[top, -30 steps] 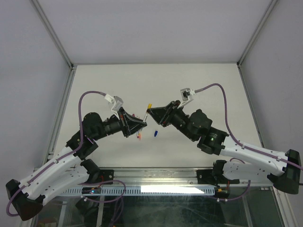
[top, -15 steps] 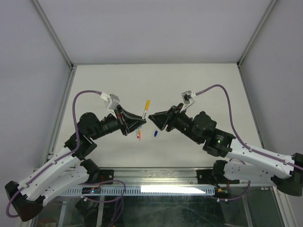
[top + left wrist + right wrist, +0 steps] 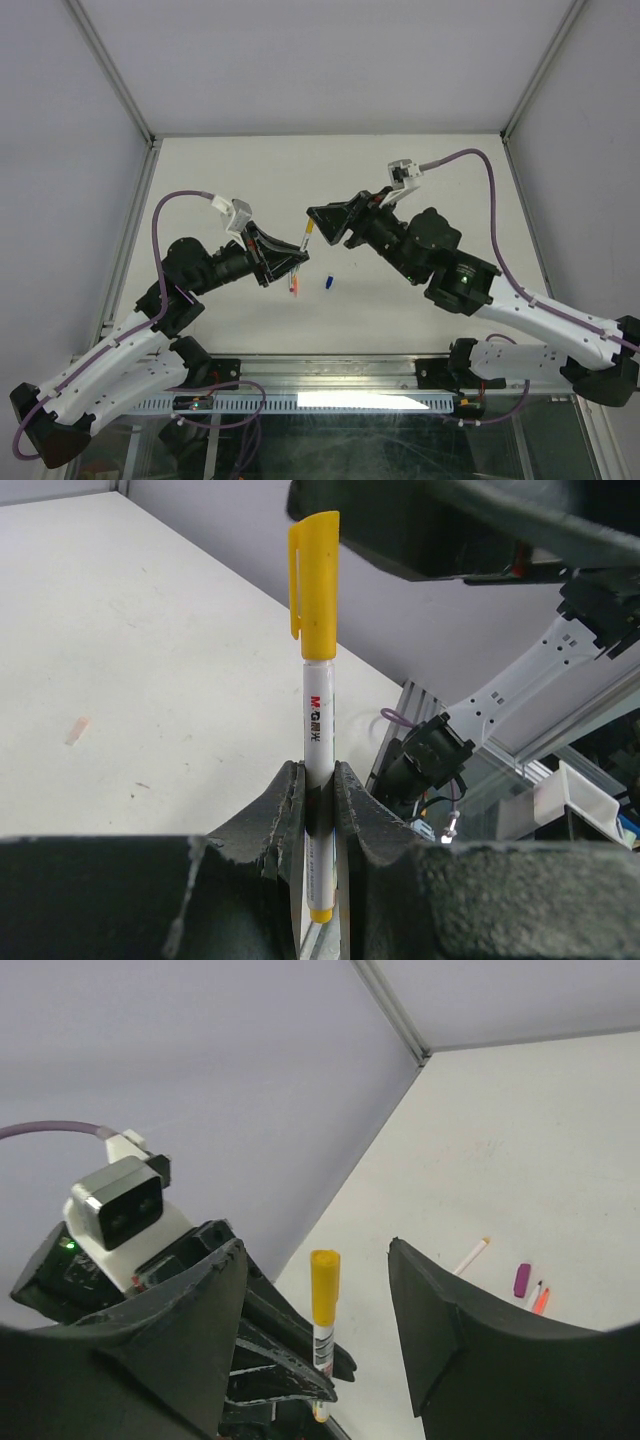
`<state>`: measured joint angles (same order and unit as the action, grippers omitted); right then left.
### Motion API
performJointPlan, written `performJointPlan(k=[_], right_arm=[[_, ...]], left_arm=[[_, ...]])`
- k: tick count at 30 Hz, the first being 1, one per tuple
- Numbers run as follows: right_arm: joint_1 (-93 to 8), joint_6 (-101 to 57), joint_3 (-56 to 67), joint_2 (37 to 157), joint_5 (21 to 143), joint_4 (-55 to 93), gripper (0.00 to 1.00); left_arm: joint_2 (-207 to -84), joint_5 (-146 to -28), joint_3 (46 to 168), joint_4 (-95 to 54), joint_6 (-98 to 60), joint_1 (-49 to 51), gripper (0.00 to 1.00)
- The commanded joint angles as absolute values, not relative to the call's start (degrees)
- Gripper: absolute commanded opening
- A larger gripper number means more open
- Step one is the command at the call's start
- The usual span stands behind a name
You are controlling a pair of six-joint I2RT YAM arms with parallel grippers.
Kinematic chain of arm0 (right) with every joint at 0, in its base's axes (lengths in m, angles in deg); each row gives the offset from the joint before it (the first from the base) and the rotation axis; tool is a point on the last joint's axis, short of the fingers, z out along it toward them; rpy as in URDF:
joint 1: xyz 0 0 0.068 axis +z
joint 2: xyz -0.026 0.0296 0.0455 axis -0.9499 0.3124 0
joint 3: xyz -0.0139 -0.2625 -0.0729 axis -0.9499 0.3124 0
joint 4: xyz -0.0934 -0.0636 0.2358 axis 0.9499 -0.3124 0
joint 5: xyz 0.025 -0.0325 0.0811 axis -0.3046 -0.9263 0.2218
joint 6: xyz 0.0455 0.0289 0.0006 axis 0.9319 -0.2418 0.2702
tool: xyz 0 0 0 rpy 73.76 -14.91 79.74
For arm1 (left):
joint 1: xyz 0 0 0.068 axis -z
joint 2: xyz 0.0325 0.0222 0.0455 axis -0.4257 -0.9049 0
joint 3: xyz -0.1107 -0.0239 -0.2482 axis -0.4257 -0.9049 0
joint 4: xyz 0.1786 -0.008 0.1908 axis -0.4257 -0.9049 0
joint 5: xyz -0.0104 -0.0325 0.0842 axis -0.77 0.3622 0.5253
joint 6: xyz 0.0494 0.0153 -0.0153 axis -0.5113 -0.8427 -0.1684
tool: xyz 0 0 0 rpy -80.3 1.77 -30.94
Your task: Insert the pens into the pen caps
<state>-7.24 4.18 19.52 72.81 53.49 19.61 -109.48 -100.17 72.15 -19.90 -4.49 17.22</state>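
A white pen (image 3: 318,720) stands upright, clamped in my left gripper (image 3: 318,780), which is shut on its barrel. A yellow pen cap (image 3: 314,575) sits on the pen's upper end. In the top view that gripper (image 3: 300,250) holds the capped pen (image 3: 308,232) above the table. My right gripper (image 3: 316,1250) is open, its fingers spread wide on either side of the yellow cap (image 3: 324,1285) and not touching it. From above, the right gripper (image 3: 313,218) hovers at the cap's end.
A blue cap (image 3: 327,283) and some orange and red pens (image 3: 293,285) lie on the white table (image 3: 393,145) below the grippers. The right wrist view shows an orange-tipped pen (image 3: 472,1255), a purple cap (image 3: 521,1280) and another pen (image 3: 540,1298).
My right gripper has opened and let go of the yellow cap, which stays on the pen. It drew back, then moved up over the cap. The left arm barely shifted.
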Motion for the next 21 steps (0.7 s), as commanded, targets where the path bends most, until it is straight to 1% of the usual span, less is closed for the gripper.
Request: performJointPlan(k=[1,6,10,11,13,16,20,21], right_arm=[[-8.1,4.23,16.52,75.34,54.64,18.49,0.6],[-8.73,5.35,16.89,76.28,58.04,19.95,0.49],[-8.96,5.37,17.24,76.42,59.66,21.17,0.47],[-8.98,5.37,17.29,76.42,60.02,21.43,0.45],[-9.03,5.43,17.37,76.48,60.37,21.48,0.39],[-9.04,5.5,17.62,76.67,61.13,21.51,0.24],[-9.01,6.33,19.02,76.23,61.95,21.37,0.0],[-9.0,6.41,19.3,76.04,61.88,21.27,0.0]], left_arm=[[-109.17,-101.78,74.76,-16.83,-5.89,17.56,0.0],[-109.22,-102.03,74.84,-16.98,-5.89,17.54,0.0],[-109.5,-102.32,74.84,-16.98,-5.79,17.56,0.0],[-109.57,-102.32,74.9,-17.03,-5.79,17.54,0.0],[-109.7,-102.32,74.9,-17.0,-5.82,17.52,0.0],[-109.79,-101.98,75.14,-17.02,-5.81,17.57,0.0],[-110.54,-98.94,78.87,-18.85,-6.66,17.59,0.0],[-110.65,-97.95,79.96,-19.0,-6.76,17.57,0.0]])
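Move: Just to the left of the right hand's open fingers and below them stands the yellow cap on the upright white pen, about 3 cm left, 4 cm down and level front to back. The pen's barrel runs on beneath it, 4 cm left and 9 cm down; the left fingertips gripping it are some 11 cm below, 4 cm left and 3 cm back. From the left hand the cap is about 7 cm above, 3 cm ahead and 1 cm right. Sinking about 3 cm and easing some 2.5 cm left, the right hand brings its open fingers down around the yellow cap's upper part. The drop comes first; once low, the fingers close from well open to nearly shut and pinch the cap, while the left hand holds the pen still beneath. ##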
